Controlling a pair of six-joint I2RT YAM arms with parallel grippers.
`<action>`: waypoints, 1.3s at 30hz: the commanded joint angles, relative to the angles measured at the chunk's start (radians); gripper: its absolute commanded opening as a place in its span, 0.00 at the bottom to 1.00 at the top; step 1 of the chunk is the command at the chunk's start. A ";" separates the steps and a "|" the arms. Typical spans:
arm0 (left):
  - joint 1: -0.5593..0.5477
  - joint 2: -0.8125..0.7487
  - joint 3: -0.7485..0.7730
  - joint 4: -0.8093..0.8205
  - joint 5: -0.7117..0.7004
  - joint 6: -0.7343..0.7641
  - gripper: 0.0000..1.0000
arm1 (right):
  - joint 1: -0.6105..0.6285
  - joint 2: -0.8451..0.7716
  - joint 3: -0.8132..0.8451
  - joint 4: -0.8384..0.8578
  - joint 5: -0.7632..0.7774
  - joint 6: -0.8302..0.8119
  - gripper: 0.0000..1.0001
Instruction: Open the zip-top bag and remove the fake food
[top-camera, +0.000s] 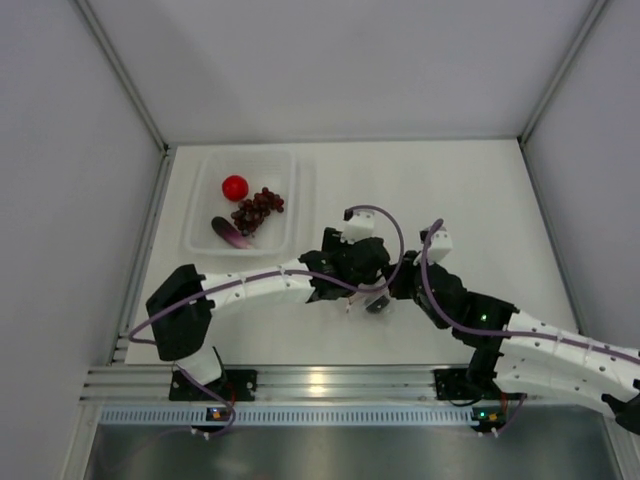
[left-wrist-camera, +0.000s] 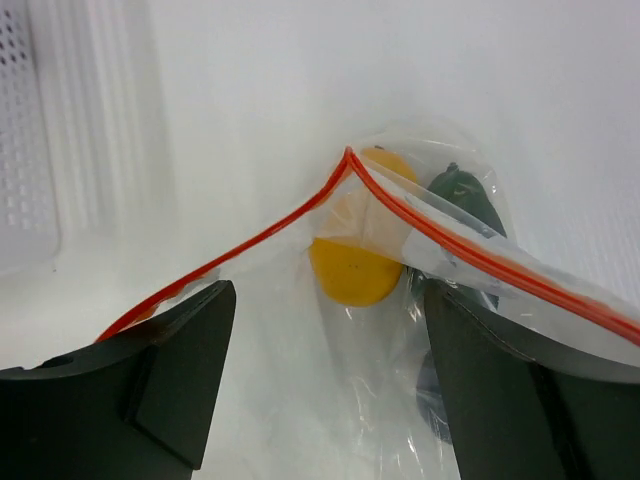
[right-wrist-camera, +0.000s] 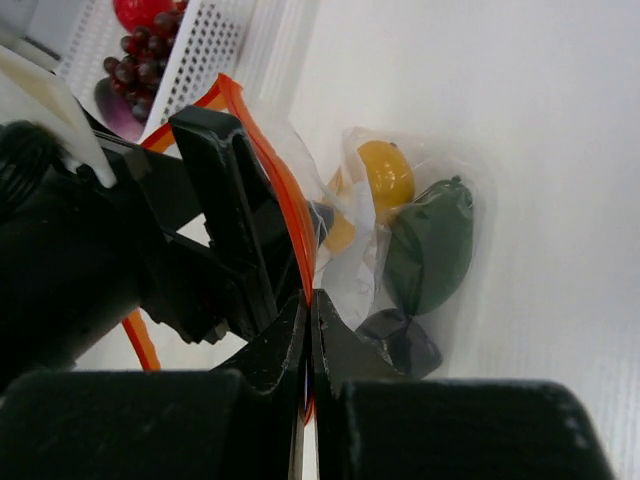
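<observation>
The zip-top bag (left-wrist-camera: 300, 380) lies on the white table with its red zipper strip (left-wrist-camera: 250, 240) parted into a peak. My left gripper (left-wrist-camera: 325, 380) is open, its fingers (left-wrist-camera: 170, 380) spread at the bag's mouth with clear film between them. Inside the bag are a yellow lemon (left-wrist-camera: 352, 272) and a dark green oval (right-wrist-camera: 430, 245). My right gripper (right-wrist-camera: 311, 300) is shut on the zipper strip (right-wrist-camera: 262, 150) at one lip of the bag. In the top view both grippers meet mid-table (top-camera: 365, 290), hiding most of the bag.
A clear rectangular tray (top-camera: 200, 215) stands at the back left, holding a red tomato (top-camera: 235, 187), a dark grape bunch (top-camera: 257, 210) and a purple eggplant (top-camera: 230, 232). White walls enclose the table on three sides.
</observation>
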 joint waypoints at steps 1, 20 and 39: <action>0.003 -0.097 -0.028 -0.070 0.002 0.017 0.82 | -0.053 0.049 0.038 0.170 -0.170 0.007 0.00; -0.009 0.030 0.076 0.041 0.212 -0.038 0.65 | -0.421 -0.140 -0.029 -0.015 -0.460 -0.111 0.00; -0.041 -0.039 0.009 0.114 0.103 -0.095 0.10 | -0.433 -0.100 0.067 0.090 -0.730 -0.122 0.00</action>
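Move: The stretch of the zip-top bag's orange rim that the open left fingers will shut at lies about 5 cm to their right and 2 cm back, roughly level. Inside the bag, some 10 cm below the left hand, the yellow fruit lies 9 cm ahead and 3 cm right, the green one 8 cm ahead and 8 cm right. From the right hand, pinching the rim farther along, that stretch is about 4 cm ahead, 6 cm left and 4 cm lower. Left hand shifts 5 cm right and back, closing at the rim; right keeps pinching, swings out right and returns. ##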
